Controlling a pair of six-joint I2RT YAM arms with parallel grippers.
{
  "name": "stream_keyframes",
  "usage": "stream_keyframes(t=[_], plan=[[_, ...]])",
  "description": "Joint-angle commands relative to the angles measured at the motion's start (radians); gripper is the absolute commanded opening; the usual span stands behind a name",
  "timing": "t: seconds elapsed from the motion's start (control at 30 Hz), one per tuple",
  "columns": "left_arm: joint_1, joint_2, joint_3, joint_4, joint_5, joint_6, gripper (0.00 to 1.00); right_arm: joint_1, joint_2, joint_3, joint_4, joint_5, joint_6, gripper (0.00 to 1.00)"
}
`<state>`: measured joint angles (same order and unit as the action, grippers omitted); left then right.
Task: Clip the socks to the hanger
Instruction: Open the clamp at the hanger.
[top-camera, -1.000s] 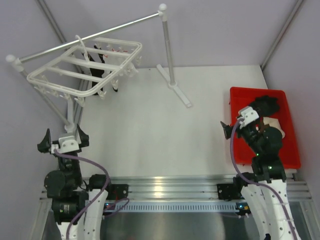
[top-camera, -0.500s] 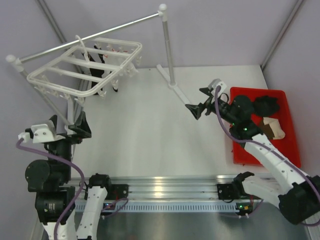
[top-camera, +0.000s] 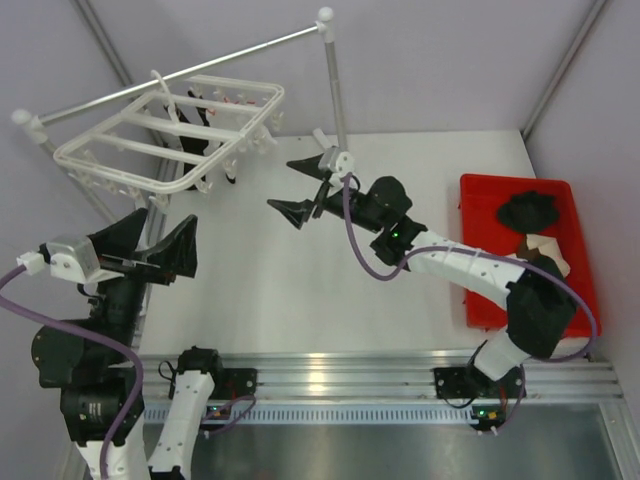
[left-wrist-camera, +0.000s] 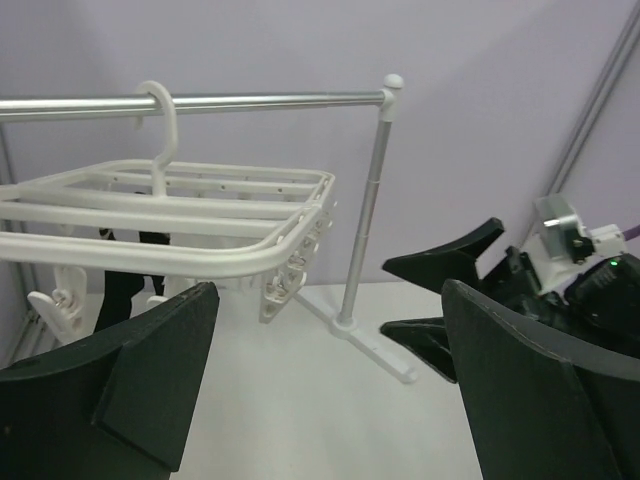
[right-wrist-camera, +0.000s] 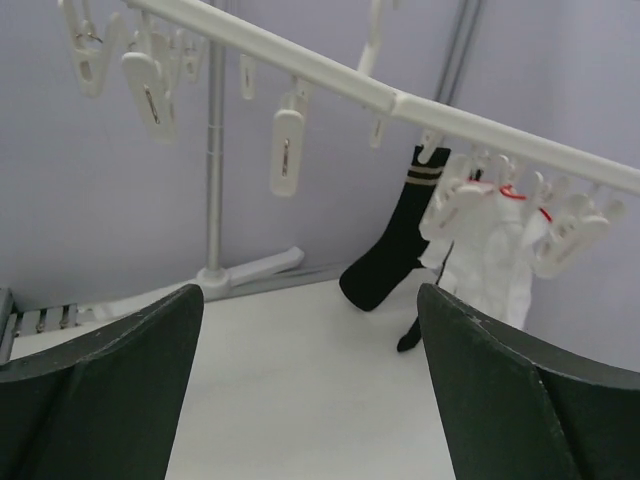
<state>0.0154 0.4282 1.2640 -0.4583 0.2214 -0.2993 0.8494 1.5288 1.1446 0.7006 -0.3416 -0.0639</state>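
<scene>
The white hanger (top-camera: 170, 140) hangs by its hook from the grey rail at the back left; it also shows in the left wrist view (left-wrist-camera: 200, 200) and the right wrist view (right-wrist-camera: 400, 105). The plain black sock (top-camera: 528, 210) and the cream sock with brown patches (top-camera: 548, 252) lie in the red bin (top-camera: 480, 205) at the right. My right gripper (top-camera: 280, 185) is open and empty, raised over the table's middle and facing the hanger (right-wrist-camera: 310, 400). My left gripper (top-camera: 165, 235) is open and empty, raised near the hanger's front (left-wrist-camera: 330, 400).
The grey rail (top-camera: 180, 70) with white ball ends stands on a post (top-camera: 335, 90) whose foot rests on the table behind my right gripper. A black sock with tan stripes (right-wrist-camera: 395, 255) and a white sock (right-wrist-camera: 490, 265) hang from clips on the hanger.
My right arm has swung left from the red bin to the table's middle, empty and open. My left gripper has risen and turned toward the hanger.
</scene>
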Motion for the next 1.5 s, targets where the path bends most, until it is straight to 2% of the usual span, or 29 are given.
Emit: stream_keyframes(t=[0.0,0.23,0.43,0.5,0.73,0.8,0.83,0.87,1.0,1.07,1.13,1.2,1.47], plan=[[0.006,0.018,0.003,0.116,0.078,-0.035,0.98,0.048,0.117,0.156,0.169,0.022,-0.033,0.86],[0.006,0.023,-0.028,0.182,0.072,-0.121,0.94,0.089,0.293,0.315,0.240,0.029,-0.039,0.79],[0.006,0.043,-0.072,0.240,0.082,-0.195,0.90,0.116,0.381,0.394,0.243,0.042,0.006,0.70],[0.006,0.052,-0.080,0.270,0.093,-0.199,0.89,0.117,0.410,0.420,0.240,0.041,0.025,0.63],[0.005,0.089,-0.080,0.285,0.136,-0.134,0.87,0.119,0.436,0.461,0.223,0.052,0.053,0.56],[0.005,0.101,-0.074,0.285,0.159,-0.113,0.86,0.119,0.436,0.472,0.208,0.058,0.055,0.47],[0.004,0.107,-0.069,0.276,0.164,-0.092,0.86,0.119,0.436,0.475,0.191,0.059,0.055,0.43],[0.004,0.119,-0.055,0.268,0.167,-0.084,0.86,0.117,0.436,0.477,0.185,0.061,0.055,0.34],[0.006,0.176,0.003,0.195,0.202,-0.043,0.85,0.119,0.410,0.475,0.143,0.062,0.049,0.23],[0.006,0.210,0.057,0.110,0.202,-0.015,0.85,0.117,0.398,0.475,0.100,0.058,0.039,0.13],[0.005,0.259,0.110,0.063,0.216,-0.005,0.84,0.117,0.378,0.478,0.065,0.055,0.026,0.10],[0.005,0.297,0.141,0.020,0.231,-0.011,0.83,0.119,0.358,0.492,-0.004,0.055,0.015,0.01],[0.005,0.395,0.265,-0.123,0.335,-0.061,0.76,0.119,0.329,0.607,-0.294,0.044,0.007,0.00]])
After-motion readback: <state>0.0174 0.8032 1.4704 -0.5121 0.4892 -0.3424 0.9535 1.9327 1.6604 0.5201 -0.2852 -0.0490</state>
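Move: The clamp under the hanger's right end lies about 11 cm to the right hand's left and 3 cm ahead, at much the same height. The next clamps on that end sit some 16 cm to that hand's left, level with it in reach, and at the far corner, 11 cm ahead and 5 cm left. From the left hand the clamp to be pinched is roughly 17 cm ahead, 6 cm to the right and 11 cm below. Leftward about 11 cm, with a slight reach forward, the right hand slides its open fingers up to the clamp at the hanger's right end, slows to a stop there and shuts them on it, pinching it between the tips. The left hand, empty, goes forward some 8 cm and 4 cm right towards the same clamp, swinging clockwise and tipping down about 15 degrees, its fingers narrowing but still well apart. ##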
